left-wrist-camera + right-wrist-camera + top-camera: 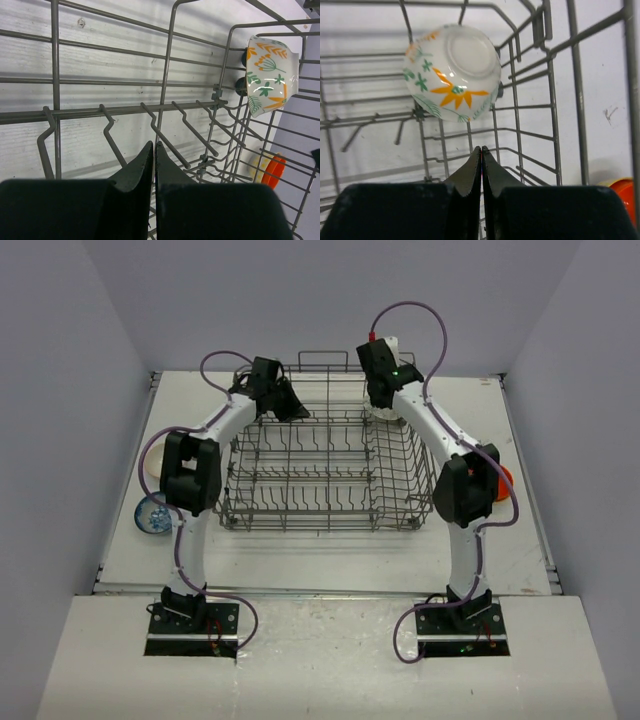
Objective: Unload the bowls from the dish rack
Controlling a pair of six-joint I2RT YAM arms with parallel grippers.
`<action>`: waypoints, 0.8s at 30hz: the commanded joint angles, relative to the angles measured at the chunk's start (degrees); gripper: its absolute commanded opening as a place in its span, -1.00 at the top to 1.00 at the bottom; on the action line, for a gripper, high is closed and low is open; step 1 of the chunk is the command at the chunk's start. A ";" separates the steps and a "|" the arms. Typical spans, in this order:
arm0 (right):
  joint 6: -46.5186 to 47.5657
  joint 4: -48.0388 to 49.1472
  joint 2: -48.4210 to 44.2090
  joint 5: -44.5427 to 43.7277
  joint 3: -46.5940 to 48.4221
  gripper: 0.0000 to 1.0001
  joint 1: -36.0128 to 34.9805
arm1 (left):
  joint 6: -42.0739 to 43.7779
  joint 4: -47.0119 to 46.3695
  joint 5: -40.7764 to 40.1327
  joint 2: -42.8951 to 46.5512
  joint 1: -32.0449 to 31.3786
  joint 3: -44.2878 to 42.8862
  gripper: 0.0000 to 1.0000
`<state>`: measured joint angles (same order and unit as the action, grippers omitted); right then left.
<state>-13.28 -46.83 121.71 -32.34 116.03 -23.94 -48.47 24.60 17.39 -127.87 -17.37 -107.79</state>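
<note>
The grey wire dish rack (300, 523) stands mid-table. One bowl (267, 75), white with orange and green flowers, leans on its side in the rack's far right corner; its underside faces the right wrist camera (454, 72). My left gripper (153, 146) hangs shut and empty over the rack's far left tines (290, 405). The right gripper (481, 149) is shut and empty just short of that bowl (380, 395). Outside the rack, a blue-patterned bowl (155, 515) and a pale yellow bowl (150, 462) lie on the left. An orange bowl (503, 480) lies on the right.
Rows of tines (165, 80) and the rack's side wall (552, 100) surround both grippers. The orange bowl shows through the wires in both wrist views (274, 172) (625, 192). The left arm's elbow hides part of the pale yellow bowl.
</note>
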 commanded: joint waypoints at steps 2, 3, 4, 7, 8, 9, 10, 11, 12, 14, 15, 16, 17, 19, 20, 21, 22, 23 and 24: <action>-0.08 1.83 -0.61 2.01 8.49 1.00 -0.23 | 1.18 1.77 0.63 3.15 0.49 2.93 0.91; 0.70 2.00 0.27 2.10 9.30 1.00 -0.23 | 1.27 1.85 0.63 3.33 0.49 3.11 0.91; 1.49 2.27 1.33 2.02 10.17 1.00 -0.31 | 1.36 1.94 0.63 3.33 0.49 3.28 0.91; 3.69 2.53 6.42 0.26 14.13 1.00 -0.14 | 1.36 1.77 1.24 3.86 0.49 3.72 0.91; 4.83 3.49 7.39 0.17 14.92 1.00 -0.05 | 1.36 1.59 1.25 4.12 0.40 4.25 0.91; 5.54 4.63 8.62 -0.18 14.76 1.00 -0.05 | 1.27 1.50 1.25 4.30 0.49 4.69 0.91; 6.24 7.69 8.98 -0.18 14.06 1.00 -0.05 | 1.27 1.33 1.33 4.47 0.49 4.95 0.91; 7.90 9.11 9.24 -0.36 13.27 1.00 -0.05 | 1.36 1.33 1.42 4.48 0.49 5.04 0.91; 8.53 10.43 9.77 -0.53 13.00 1.00 -0.05 | 1.27 1.41 1.42 4.48 0.49 5.30 0.91; 9.76 13.16 10.74 -0.62 14.13 1.00 0.30 | 1.62 1.41 1.33 4.65 0.40 6.10 0.91; 10.02 13.34 12.31 -0.80 15.10 1.00 0.65 | 1.62 1.42 1.25 4.83 0.40 6.62 0.91; 10.20 13.52 13.11 -0.97 17.02 1.00 0.83 | 1.80 1.33 1.25 5.09 0.49 6.89 0.91; 10.72 13.60 13.90 -1.06 17.91 1.00 1.00 | 1.88 1.24 1.16 5.18 0.49 7.15 0.91; 11.60 15.35 14.87 -1.41 17.83 1.00 1.53 | 2.06 1.15 1.07 5.53 0.49 7.50 0.91; 12.39 15.89 14.87 -1.41 17.66 1.00 1.62 | 2.15 1.15 1.07 5.53 0.40 7.59 0.90; 12.66 16.41 14.87 -1.76 17.22 1.00 1.79 | 2.24 1.06 1.07 5.53 0.49 7.59 0.90; 12.84 16.94 14.70 -1.76 16.52 1.00 1.88 | 2.32 0.89 1.07 5.44 0.40 7.68 0.90; 12.84 17.03 14.61 -1.76 16.25 1.00 1.97 | 2.33 0.98 0.98 5.44 0.49 7.68 0.90; 12.84 17.03 14.35 -2.11 15.90 1.00 2.06 | 2.33 0.89 0.98 5.36 0.58 7.68 0.90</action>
<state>-2.24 -33.06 136.90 -32.29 130.80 -22.87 -48.21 21.82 18.09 -124.25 -17.30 -101.54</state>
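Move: The last bowl, white with orange and green flowers, lies in the rack's far right corner, about 9 cm ahead of the right hand, only 1 cm to its left and 7 cm below. The rack's back rim runs some 8 cm beyond the bowl, and its right wall is about 7 cm to the bowl's right. From the left hand the bowl is about 20 cm to the right, 5 cm ahead and 2 cm lower. Over the flowered bowl comes the right hand in an arc, fingers shut: about 9 cm forward in all and slightly left, first rising nearly 6 cm, then sinking about 8 cm, its fingers tipping up some 10 degrees. Meanwhile the left hand, fingertips still at a rack wire, eases back about 1.5 cm. Whether the right fingertips touch the bowl can't be seen. ##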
